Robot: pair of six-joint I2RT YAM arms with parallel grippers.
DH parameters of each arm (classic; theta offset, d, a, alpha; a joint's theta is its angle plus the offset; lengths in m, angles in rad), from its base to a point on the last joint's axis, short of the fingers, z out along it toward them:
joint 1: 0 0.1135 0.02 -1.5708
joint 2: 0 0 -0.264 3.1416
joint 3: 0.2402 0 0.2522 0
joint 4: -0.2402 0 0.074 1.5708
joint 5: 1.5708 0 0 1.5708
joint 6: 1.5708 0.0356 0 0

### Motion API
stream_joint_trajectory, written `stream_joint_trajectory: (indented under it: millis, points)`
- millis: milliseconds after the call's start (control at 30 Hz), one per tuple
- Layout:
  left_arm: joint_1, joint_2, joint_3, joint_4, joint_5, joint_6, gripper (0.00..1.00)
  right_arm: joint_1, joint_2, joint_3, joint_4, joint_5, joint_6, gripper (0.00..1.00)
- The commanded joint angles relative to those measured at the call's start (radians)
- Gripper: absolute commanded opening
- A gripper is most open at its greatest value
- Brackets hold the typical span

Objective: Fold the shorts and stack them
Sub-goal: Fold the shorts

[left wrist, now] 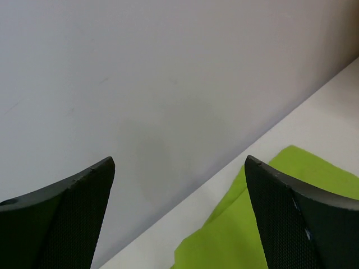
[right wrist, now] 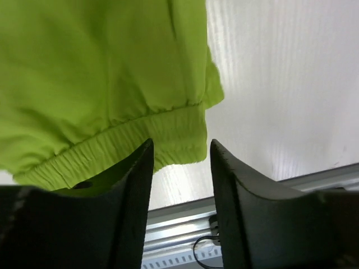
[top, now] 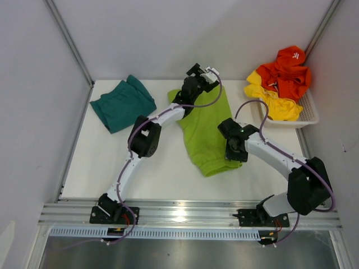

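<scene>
The lime green shorts (top: 205,137) lie folded lengthwise in the middle of the table, waistband (right wrist: 112,148) toward the near edge. The teal shorts (top: 122,103) lie folded at the back left. My left gripper (top: 201,72) hovers over the far end of the green shorts (left wrist: 247,230), jaws wide open and empty, facing the back wall. My right gripper (top: 231,147) sits at the right edge of the green shorts near the waistband; in the right wrist view the right gripper (right wrist: 179,148) stands open with nothing between the fingers.
A white basket (top: 305,115) at the back right holds orange (top: 289,73) and yellow (top: 275,101) clothes. Grey walls close in the back and both sides. A metal rail (top: 185,213) runs along the near edge.
</scene>
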Motion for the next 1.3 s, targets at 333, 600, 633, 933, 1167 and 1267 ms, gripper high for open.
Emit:
stream_joint_trajectory:
  millis: [333, 600, 633, 933, 1167, 1267]
  points:
    - [0.053, -0.278, -0.006, -0.099, -0.15, -0.064, 0.99, -0.114, 0.128, 0.136, -0.03, 0.226, -0.099, 0.69]
    - [0.156, -0.517, -0.226, -0.423, -0.179, -0.445, 0.99, -0.072, -0.09, 0.111, 0.142, -0.148, -0.109, 0.7]
    - [0.17, -0.536, -0.28, -0.433, -0.153, -0.527, 0.99, -0.056, -0.085, 0.101, 0.154, -0.171, -0.111, 0.7]
    - [0.219, -0.498, -0.319, -0.672, -0.108, -0.733, 0.99, 0.26, 0.077, 0.134, 0.229, -0.03, -0.237, 0.7]
    - [0.236, -0.495, -0.365, -0.68, -0.059, -0.799, 0.99, 0.399, 0.162, 0.079, 0.3, 0.06, -0.24, 0.66]
    - [0.247, -0.496, -0.369, -0.701, -0.039, -0.811, 0.99, 0.433, 0.218, 0.062, 0.276, 0.152, -0.202, 0.66]
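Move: From the left hand, high over the far end of the lime shorts, their far left corner lies about 16 cm to the left, 5 cm back and 17 cm below; the body of the lime shorts is some 18 cm straight back, and the folded teal shorts about 36 cm left and 9 cm back, both equally low. From the right hand, the left end of the waistband lies roughly 12 cm left, 3 cm back and 6 cm down, its right end 2 cm right and 1 cm ahead. Swinging left in a high arc with fingers still wide open, the left hand climbs some 15 cm, then sinks towards the lime shorts' far left corner, ending about 19 cm over with its fingers tipped down some 45 degrees. The right hand first edges right and forward while opening farther, then hops left over the waistband to its left end, turning counter-clockwise. ##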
